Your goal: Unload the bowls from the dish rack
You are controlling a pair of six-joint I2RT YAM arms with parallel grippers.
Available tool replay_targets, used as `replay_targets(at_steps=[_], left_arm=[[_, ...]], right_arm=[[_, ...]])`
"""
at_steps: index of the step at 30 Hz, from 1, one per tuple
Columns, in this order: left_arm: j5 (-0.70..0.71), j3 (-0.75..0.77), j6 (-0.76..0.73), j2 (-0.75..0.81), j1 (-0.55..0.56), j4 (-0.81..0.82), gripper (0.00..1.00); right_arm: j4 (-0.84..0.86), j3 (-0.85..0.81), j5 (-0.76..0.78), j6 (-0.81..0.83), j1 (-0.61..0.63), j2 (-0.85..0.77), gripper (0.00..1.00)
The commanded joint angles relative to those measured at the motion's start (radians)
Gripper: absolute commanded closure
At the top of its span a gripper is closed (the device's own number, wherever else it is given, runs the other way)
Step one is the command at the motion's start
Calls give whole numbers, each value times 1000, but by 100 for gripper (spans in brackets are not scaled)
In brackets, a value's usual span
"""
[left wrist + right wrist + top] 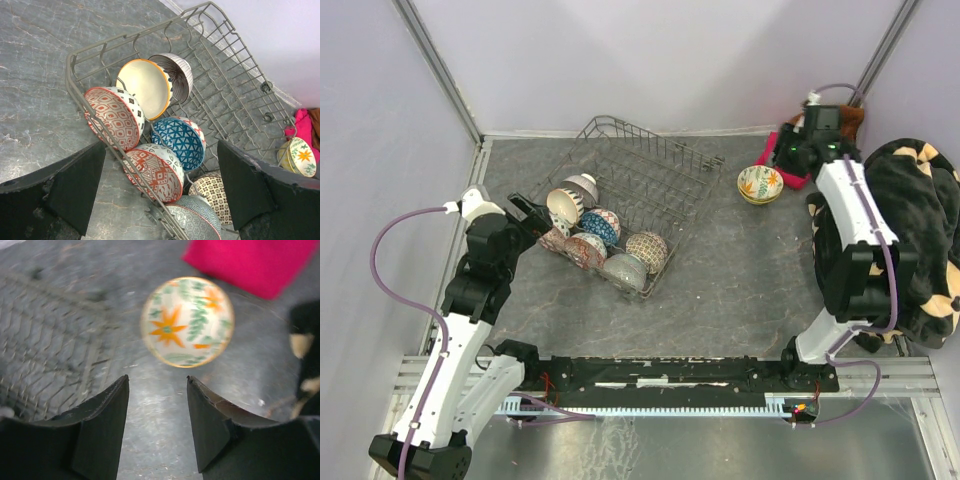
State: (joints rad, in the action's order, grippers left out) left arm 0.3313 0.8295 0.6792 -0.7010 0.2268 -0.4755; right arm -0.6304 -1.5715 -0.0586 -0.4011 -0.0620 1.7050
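The grey wire dish rack point(650, 165) sits askew mid-table, holding several patterned bowls along its near left side. My left gripper point(530, 214) hovers at the rack's left edge, open wide and empty. In the left wrist view the rack point(235, 90) holds a red-patterned bowl point(155, 172) between the fingers point(65, 190), with a blue triangle bowl point(177, 142) and a cream bowl point(145, 87) beyond. A floral bowl point(760, 184) stands on the table to the right of the rack. My right gripper point(786, 154) is just behind it, open and empty point(157, 379), with the floral bowl point(187, 321) ahead of its tips.
A pink cloth point(792, 178) point(250, 262) lies behind the floral bowl. A black and cream blanket point(920, 230) is heaped at the right edge. Purple walls close in the back and both sides.
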Motion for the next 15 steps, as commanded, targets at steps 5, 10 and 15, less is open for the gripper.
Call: replay_targets(at_steps=[5, 10, 15], left_arm=[[48, 37, -2, -4, 3, 20, 1], [67, 45, 7, 3, 3, -7, 1], [93, 41, 21, 29, 3, -33, 1]], right_arm=[[157, -48, 40, 207, 406, -71, 40], [158, -182, 79, 256, 584, 63, 40], [110, -401, 135, 336, 723, 248, 40]])
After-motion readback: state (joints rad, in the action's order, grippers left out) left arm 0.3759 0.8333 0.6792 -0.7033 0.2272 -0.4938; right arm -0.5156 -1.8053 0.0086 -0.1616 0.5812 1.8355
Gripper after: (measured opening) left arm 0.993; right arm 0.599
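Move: At the far left of the rack, the grey bowl lies about 46 cm to the right hand's left, 1 cm farther out and 14 cm below; from the left hand it is some 19 cm ahead, 13 cm right and 20 cm down. The orange-rimmed striped bowl sits about 4 cm left of the grey bowl and 5 cm nearer, the blue bowl 5 cm right and 10 cm nearer. The unloaded bowl stack is 3 cm ahead and 15 cm below the right hand. Sweeping fast to the left, the empty right hand leaves the bowl stack and travels about 30 cm across to the bare part of the rack, towards the grey bowl, rising some 5 cm mostly early on. On the way the wrist swings about 40 degrees counter-clockwise and tips the fingers a little flatter; they stay half open and touch nothing. ##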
